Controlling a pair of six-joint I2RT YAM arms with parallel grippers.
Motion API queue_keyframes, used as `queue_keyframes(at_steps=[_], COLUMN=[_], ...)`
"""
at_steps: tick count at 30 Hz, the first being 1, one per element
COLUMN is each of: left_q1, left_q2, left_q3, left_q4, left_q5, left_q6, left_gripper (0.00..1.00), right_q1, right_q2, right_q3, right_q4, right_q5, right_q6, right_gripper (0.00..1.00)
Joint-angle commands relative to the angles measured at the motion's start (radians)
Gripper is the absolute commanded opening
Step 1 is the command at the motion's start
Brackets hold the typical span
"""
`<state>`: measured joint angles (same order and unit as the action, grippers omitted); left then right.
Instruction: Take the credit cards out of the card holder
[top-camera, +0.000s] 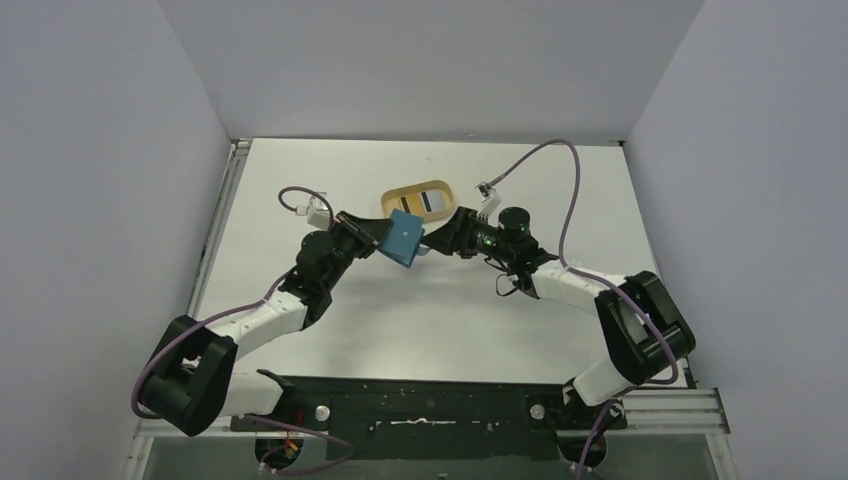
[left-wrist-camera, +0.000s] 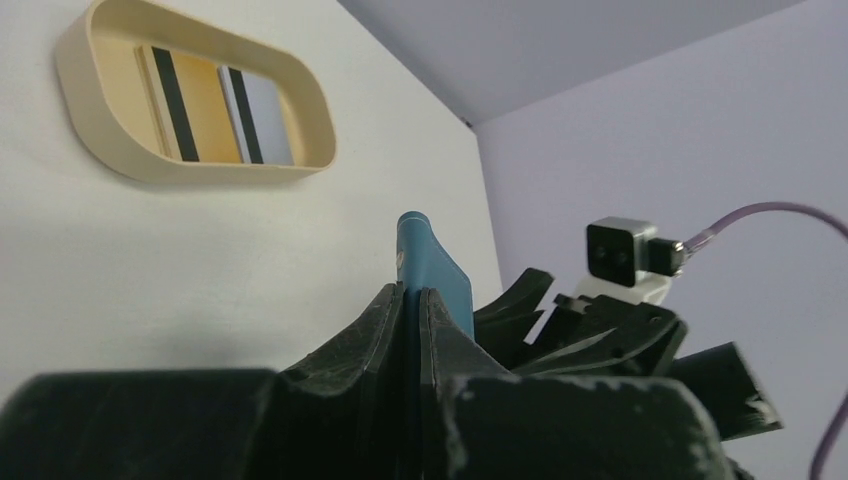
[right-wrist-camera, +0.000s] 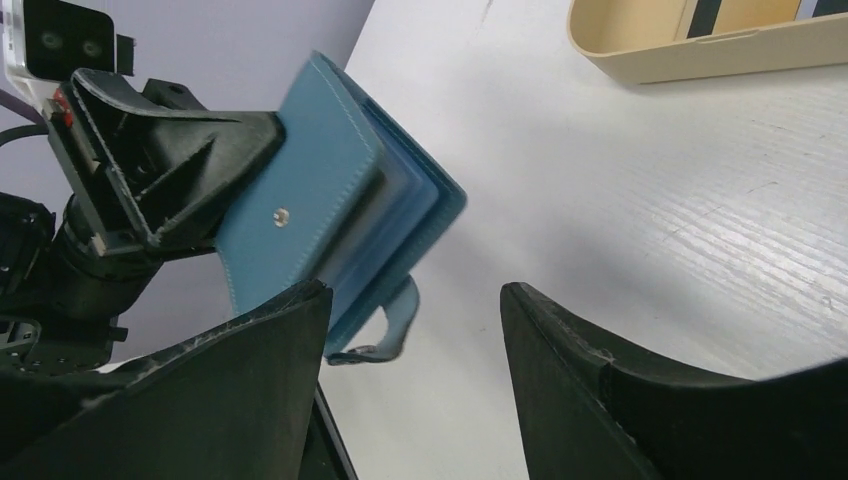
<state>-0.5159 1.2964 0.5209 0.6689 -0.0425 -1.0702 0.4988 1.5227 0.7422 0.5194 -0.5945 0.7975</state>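
The teal card holder (top-camera: 404, 238) is held off the table in my left gripper (top-camera: 385, 238), which is shut on one edge of it. In the left wrist view its edge (left-wrist-camera: 432, 262) sticks up between the closed fingers of the left gripper (left-wrist-camera: 412, 292). In the right wrist view the holder (right-wrist-camera: 310, 200) hangs slightly open, with lighter blue layers (right-wrist-camera: 425, 205) and a loose snap tab (right-wrist-camera: 398, 325). My right gripper (right-wrist-camera: 415, 290) is open and empty just beside it, also seen from above (top-camera: 447, 232). Two cards (left-wrist-camera: 215, 105) with black stripes lie in the tan tray.
The tan oval tray (top-camera: 400, 193) stands just behind the two grippers; it also shows in the left wrist view (left-wrist-camera: 90, 120) and the right wrist view (right-wrist-camera: 640, 55). White walls enclose the table on the left, back and right.
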Motion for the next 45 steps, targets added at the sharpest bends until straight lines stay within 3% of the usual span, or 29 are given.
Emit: queue_keyframes(at_steps=[1,7,17,25,45], left_q1=[0.021,0.028,0.032,0.069,0.070], left_q2=[-0.014,0.006,-0.010,-0.027,-0.009], left_q3=[-0.004,-0.006,-0.010,-0.034,-0.048], left_q4=[0.245,0.302,0.290,0.281,0.315], left_q5=[-0.035,-0.019,-0.019,-0.013,-0.008], left_q6=[-0.099,-0.159,-0.166,-0.177,-0.203], left_gripper=[0.00,0.00,0.00,0.00,0.00], right_q1=[0.000,0.002,0.014,0.006,0.058], right_q2=[0.036,0.128,0.194,0.305,0.373], right_q3=[-0.029,-0.035,-0.019,-0.044,0.034], right_q4=[0.305,0.474,0.643,0.964,0.927], right_q5=[-0.001,-0.010,-0.050,-0.070,-0.058], right_q6=[0.095,0.186,0.271,0.450,0.443], right_gripper=[0.63,0.52,0.52,0.53,0.41])
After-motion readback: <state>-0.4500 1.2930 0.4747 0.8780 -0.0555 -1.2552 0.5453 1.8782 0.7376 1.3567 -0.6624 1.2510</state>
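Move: Already pinched in the left hand, the card holder has its middle about 4 cm to that hand's right and 1 cm back, nearly level. From the half-open right fingers, its middle lies some 6 cm left, 2 cm ahead and 2 cm up. Its loose strap hangs roughly 2 cm to the right hand's left, at the same height. The tan tray is about 19 cm ahead, 3 cm left and 14 cm below the right hand. Leftward goes the right hand, about 4 cm towards the holder's open edge and strap: first also slightly forward, then drawing that back while rising some 3 cm. Its fingertips tip up by over 20 degrees and the gap narrows without shutting. The left hand keeps its pinch and lifts the holder about 4 cm, then shifts it 2 cm left, rolling roughly 15 degrees with its right side rising. ##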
